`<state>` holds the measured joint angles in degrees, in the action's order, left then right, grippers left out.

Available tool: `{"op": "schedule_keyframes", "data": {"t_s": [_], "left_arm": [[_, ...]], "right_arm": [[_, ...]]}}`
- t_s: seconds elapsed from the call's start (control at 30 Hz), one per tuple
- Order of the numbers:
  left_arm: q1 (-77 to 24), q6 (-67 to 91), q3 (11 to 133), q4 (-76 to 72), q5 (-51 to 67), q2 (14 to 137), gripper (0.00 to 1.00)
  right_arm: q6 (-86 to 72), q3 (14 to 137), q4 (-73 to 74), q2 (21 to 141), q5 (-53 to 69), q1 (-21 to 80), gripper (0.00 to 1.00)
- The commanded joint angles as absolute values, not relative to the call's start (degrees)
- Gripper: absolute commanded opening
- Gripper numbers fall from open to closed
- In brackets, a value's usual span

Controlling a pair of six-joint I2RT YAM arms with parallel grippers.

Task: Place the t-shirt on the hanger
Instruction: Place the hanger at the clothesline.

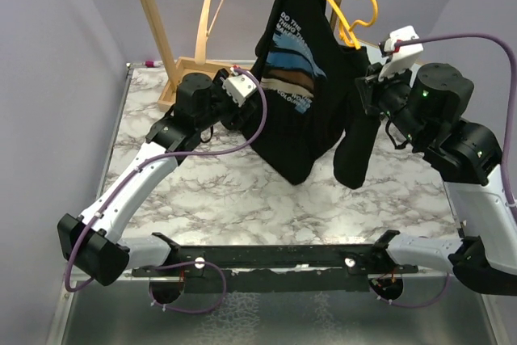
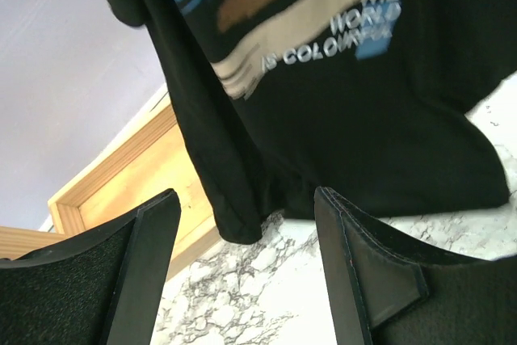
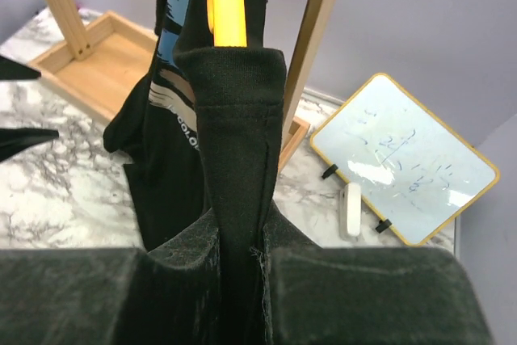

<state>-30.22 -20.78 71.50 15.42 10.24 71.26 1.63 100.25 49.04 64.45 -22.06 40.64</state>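
Observation:
The black t-shirt (image 1: 295,86) with its blue, tan and white print hangs off the yellow hanger (image 1: 338,14), whose hook curls up at the back right. In the top view my left gripper (image 1: 245,86) stands open beside the shirt's left edge. The left wrist view shows the shirt (image 2: 363,119) hanging just beyond my left gripper (image 2: 246,240), with only marble between the fingers (image 2: 153,264). My right gripper (image 3: 240,240) is shut on a fold of the t-shirt (image 3: 238,143), directly below the hanger (image 3: 224,2). A black sleeve droops under the right gripper (image 1: 370,86).
A wooden rack (image 1: 157,22) with a pale wooden hanger (image 1: 212,6) stands at the back; its base tray (image 2: 121,183) lies close to my left fingers. A small whiteboard (image 3: 404,155) and an eraser (image 3: 353,208) lie on the marble table (image 1: 242,191) at the right.

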Motion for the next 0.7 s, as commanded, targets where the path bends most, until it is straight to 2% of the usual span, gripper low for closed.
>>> {"op": "schedule_keyframes", "data": {"t_s": [0.0, 0.43, 0.67], "left_arm": [[-30.0, -17.8, 71.7, 12.4, 10.5, 71.9, 0.7], [-29.7, -14.9, 72.3, 11.2, 12.3, 73.6, 0.7], [-29.4, -14.0, 71.8, 10.4, 13.4, 74.2, 0.7]], "right_arm": [[3.9, 104.1, 47.6, 68.0, -24.8, 40.6, 0.01], [6.9, 116.8, 47.0, 80.2, -29.9, 40.1, 0.01], [6.7, 122.8, 45.7, 87.2, -25.6, 36.5, 0.01]]}}
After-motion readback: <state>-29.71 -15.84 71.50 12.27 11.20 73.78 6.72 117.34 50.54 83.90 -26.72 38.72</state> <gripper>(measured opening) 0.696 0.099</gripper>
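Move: The clothesline bar, between the wooden hanger and the right post, lies roughly 24 cm ahead of the right hand, 8 cm to its left and a little above. The yellow hook sticks up some 13 cm straight ahead of the hand. The right post is about 22 cm ahead and 5 cm left; the wooden hanger is 17 cm ahead and 28 cm left. From the left hand, that bar stretch is about 16 cm ahead, 12 cm right, 18 cm up. Still gripping the shirt over the hanger's end, the right hand carries both about 8 cm forward-left towards the clothesline. ##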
